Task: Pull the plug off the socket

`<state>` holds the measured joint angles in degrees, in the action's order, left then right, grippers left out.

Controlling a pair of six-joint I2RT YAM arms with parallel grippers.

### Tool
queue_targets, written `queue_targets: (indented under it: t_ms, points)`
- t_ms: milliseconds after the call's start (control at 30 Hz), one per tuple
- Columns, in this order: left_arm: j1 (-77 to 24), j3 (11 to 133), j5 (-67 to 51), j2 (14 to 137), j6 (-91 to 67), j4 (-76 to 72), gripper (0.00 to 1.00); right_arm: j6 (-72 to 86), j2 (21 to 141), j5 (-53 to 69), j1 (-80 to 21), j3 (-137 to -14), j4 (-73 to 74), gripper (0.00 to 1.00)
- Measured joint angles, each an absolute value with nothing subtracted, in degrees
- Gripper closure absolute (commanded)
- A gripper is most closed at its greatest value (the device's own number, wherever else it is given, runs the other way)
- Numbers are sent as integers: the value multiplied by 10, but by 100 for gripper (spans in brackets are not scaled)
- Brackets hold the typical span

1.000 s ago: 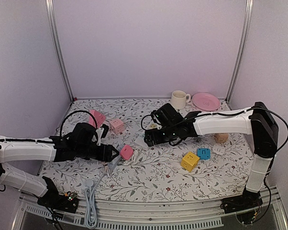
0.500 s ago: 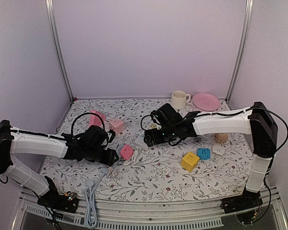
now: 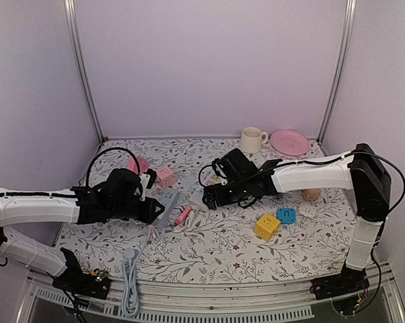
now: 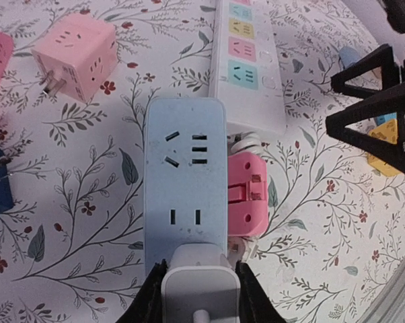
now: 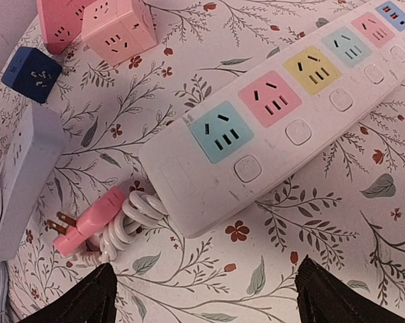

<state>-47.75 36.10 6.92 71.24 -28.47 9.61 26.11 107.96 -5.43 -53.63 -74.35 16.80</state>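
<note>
A white plug [image 4: 200, 282] sits in the near end of a light blue socket strip [image 4: 184, 182]. My left gripper [image 4: 199, 286] is shut on this plug, one finger on each side. In the top view the blue strip [image 3: 167, 203] is tilted up off the table in front of the left gripper [image 3: 155, 210]. The plug's grey cable [image 3: 128, 282] runs down to the front edge. My right gripper [image 5: 202, 296] is open and empty, hovering over the end of a white multi-colour strip [image 5: 276, 121]; in the top view it [image 3: 209, 197] is right of the blue strip.
A pink plug [image 5: 88, 219] with a coiled white cord lies between the two strips. Pink cube adapters [image 3: 164, 177] and a navy cube [image 5: 33, 73] sit at the back left. A yellow cube [image 3: 266, 226], a blue cube [image 3: 286, 215], a mug [image 3: 252, 140] and a pink plate [image 3: 289, 142] are on the right.
My left gripper has lifted and drawn back a little, and the blue strip has tilted up with it. The pink plug has tipped onto its side. The right arm has barely moved.
</note>
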Motion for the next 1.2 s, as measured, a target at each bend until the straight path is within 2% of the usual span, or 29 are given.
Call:
queue_targets:
  t_ms: [267, 533, 800, 1000, 1200]
  points:
    - [-477, 358, 55, 685, -273, 45, 95, 261, 1047, -23, -537, -714, 122, 7]
    - [-473, 342, -41, 686, -298, -67, 95, 269, 967, 32, -537, -630, 12, 6]
    - [-477, 364, -86, 749, -306, -150, 98, 326, 950, 64, -537, -618, -62, 10]
    - [-498, 394, -78, 789, -288, -165, 98, 381, 950, 50, -537, -618, -74, 20]
    - [-538, 435, -39, 821, -263, -173, 99, 427, 950, 26, -536, -616, -71, 37]
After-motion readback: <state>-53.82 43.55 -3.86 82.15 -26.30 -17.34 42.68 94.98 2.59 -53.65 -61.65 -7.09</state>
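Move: The left hand already grips the plug, still seated in the grey socket, and brings both towards the right gripper, about 19 cm to its right, 6 cm farther out and at roughly its own height. From the right hand, the grey socket's middle is some 17 cm left, 3 cm back and 3 cm lower; the pink plug is 10 cm left, 1 cm back and 8 cm down, and the white power strip's middle about 16 cm straight ahead, 7 cm down. Keeping its grip on the plug, the left hand carries plug and grey socket about 12 cm to the right and 8 cm up towards the right gripper, rolling its right side up some 20 degrees and swinging a little clockwise. The right hand rises about 9 cm to meet it, easing slightly left and back and rolling its left side up about 30 degrees, then, nearly halted, begins closing its wide-open fingers around the grey socket, one lying across its face; whether they touch yet can't be made out. ##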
